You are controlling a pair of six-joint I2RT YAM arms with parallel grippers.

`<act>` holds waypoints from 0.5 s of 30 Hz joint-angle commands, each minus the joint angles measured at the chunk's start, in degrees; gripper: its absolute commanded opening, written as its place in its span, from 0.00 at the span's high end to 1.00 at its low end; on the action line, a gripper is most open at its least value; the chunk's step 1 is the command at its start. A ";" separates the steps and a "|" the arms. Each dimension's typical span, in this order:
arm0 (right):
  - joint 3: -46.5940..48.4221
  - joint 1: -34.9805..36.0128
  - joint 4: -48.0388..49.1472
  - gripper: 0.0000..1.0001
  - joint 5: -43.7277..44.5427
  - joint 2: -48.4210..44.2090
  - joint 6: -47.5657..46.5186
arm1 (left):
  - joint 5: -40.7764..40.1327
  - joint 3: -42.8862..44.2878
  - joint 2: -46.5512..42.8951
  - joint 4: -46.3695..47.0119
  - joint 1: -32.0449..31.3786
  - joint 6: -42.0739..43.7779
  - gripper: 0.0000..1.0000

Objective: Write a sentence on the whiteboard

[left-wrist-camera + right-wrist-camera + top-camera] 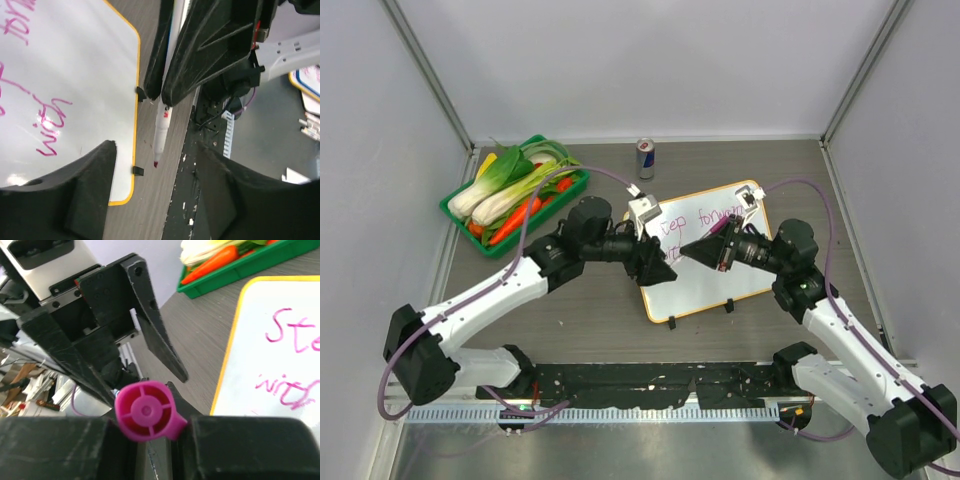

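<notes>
The whiteboard [720, 282] lies flat right of centre, its sentence [692, 222] in pink on the upper part. In the left wrist view the whiteboard [75, 60] shows the pink word "with" [52, 125] and two black clips [138, 171] on its orange rim. My right gripper [698, 250] hovers over the board, shut on a white marker [161, 127] whose red tip points at the table beside the board. The marker's pink cap [145, 410] sits between the right gripper [150, 427] fingers. My left gripper [156, 150] faces it, open, jaws wide either side of the tip without touching.
A green tray [447, 207] of leeks, carrots and other vegetables sits at the back left. A drinks can [645, 158] stands behind the board. A black mat [650, 380] runs along the near edge between the arm bases. Enclosure walls close in left, right and back.
</notes>
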 commanded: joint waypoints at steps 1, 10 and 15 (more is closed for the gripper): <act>3.44 0.10 -9.67 0.99 11.07 -2.30 -5.97 | -8.20 -4.69 -4.17 1.83 0.21 -4.21 0.25; 3.53 -0.16 -18.23 0.99 25.25 -5.64 -9.14 | -21.06 -17.87 -8.13 7.54 6.34 -14.92 0.15; 3.53 -0.25 -18.84 0.98 25.78 -5.82 -9.67 | -13.33 -22.19 -6.03 16.14 15.49 -20.91 0.15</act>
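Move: The marker is in the right fingers, its tip reaching between the left fingers; its middle lies about 6 cm right and 3 cm ahead of the left hand. From that hand, the whiteboard's left edge is some 8 cm ahead, 7 cm left and 21 cm below. For the right hand, the whiteboard's middle lies about 8 cm ahead, 5 cm right and 24 cm below; the word "with" is 8 cm ahead and 2 cm left. The right fingers keep their grip on the marker while the left fingers, already parted around its tip, spread wider and clear it. The left hand sinks about 10 cm and swings left and somewhat forward to the board's left edge, turning some 30 degrees counter-clockwise; the right goes right, forward and down towards the board, turning clockwise and dipping its fingertips. ##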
